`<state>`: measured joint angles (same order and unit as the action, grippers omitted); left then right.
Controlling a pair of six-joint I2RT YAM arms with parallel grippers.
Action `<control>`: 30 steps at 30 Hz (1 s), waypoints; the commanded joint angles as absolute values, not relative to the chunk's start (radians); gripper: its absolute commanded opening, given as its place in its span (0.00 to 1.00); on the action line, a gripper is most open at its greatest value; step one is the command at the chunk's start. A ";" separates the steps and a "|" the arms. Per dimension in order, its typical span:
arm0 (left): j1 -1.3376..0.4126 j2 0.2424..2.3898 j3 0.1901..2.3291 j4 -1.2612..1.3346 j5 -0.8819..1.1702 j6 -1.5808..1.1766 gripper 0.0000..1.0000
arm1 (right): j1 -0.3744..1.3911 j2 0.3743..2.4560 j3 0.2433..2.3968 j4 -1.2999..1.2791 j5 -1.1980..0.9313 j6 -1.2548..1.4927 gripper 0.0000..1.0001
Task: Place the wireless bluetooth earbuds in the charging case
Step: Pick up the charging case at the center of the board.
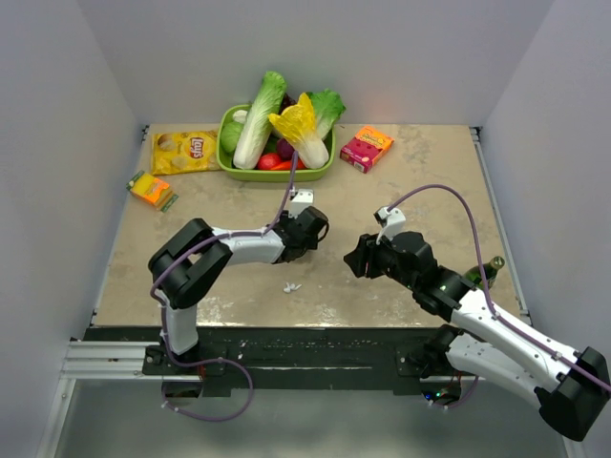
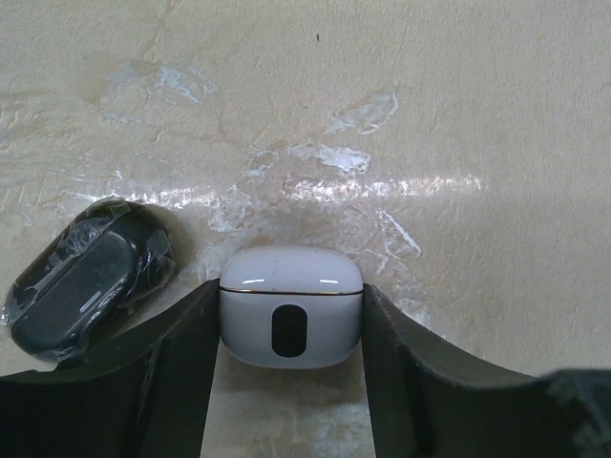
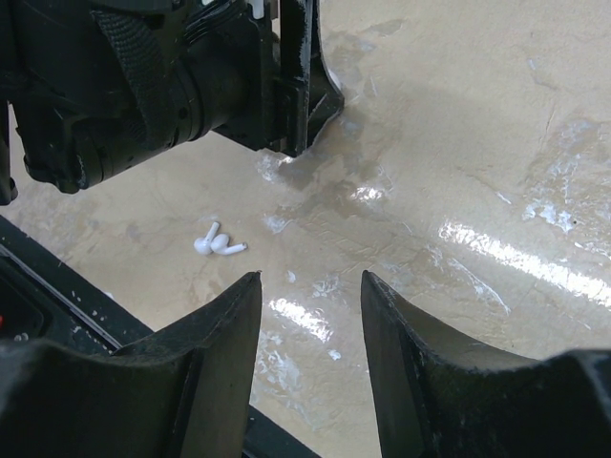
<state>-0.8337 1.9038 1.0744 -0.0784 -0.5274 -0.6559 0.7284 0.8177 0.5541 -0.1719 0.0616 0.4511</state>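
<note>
The charging case [image 2: 290, 305], white with a dark oval spot on its front, rests on the beige table with its lid closed. My left gripper [image 2: 291, 289] is shut on it, one finger pressed against each side. In the top view the left gripper [image 1: 315, 229] hides the case. Two white earbuds [image 1: 291, 285] lie loose on the table near the front edge, below the left gripper. In the right wrist view the earbuds [image 3: 218, 244] lie just beyond and to the left of my right gripper [image 3: 307, 279], which is open and empty above the table.
A dark rounded object under shiny film [image 2: 81, 281] lies left of the case. At the back are a green bowl [image 1: 227, 162] of vegetables, a yellow chips bag [image 1: 184, 151], a pink box [image 1: 367, 148] and an orange packet [image 1: 151, 189]. A small white mount sits on the left gripper.
</note>
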 commanded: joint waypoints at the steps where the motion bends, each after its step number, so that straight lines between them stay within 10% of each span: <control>1: -0.845 1.896 0.991 -0.172 -0.413 -0.649 0.00 | 0.733 0.802 0.617 -0.167 0.074 0.449 0.50; 11: -0.845 1.424 0.690 0.348 -0.462 -0.364 0.00 | 0.730 0.782 0.765 -0.225 0.094 0.459 0.57; 18: -0.854 1.117 0.135 1.342 -0.240 -0.140 0.00 | 0.730 0.885 0.914 -0.273 -0.144 0.462 0.62; 30: -0.903 1.097 0.020 1.591 0.103 -0.006 0.00 | 0.773 1.019 1.025 -0.394 -0.287 0.356 0.78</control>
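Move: The left gripper already grips the white charging case close to the table. The earbuds lie about 14 cm back from that hand and 2 cm to its left, roughly 1 cm lower; the black case sits some 8 cm left and 1 cm ahead. From the right gripper, the charging case is about 12 cm ahead, 10 cm left and 13 cm below, the earbuds 13 cm left and 2 cm back. Bring the left gripper, still gripping the charging case, about 14 cm up and as far back to above the earbuds: draw back low first, then lift, swinging the fingers up towards level and clockwise, some 40 degrees each. Raise the right gripper about 10 cm, then carry it left towards the case, turning slightly counter-clockwise and opening wider. ##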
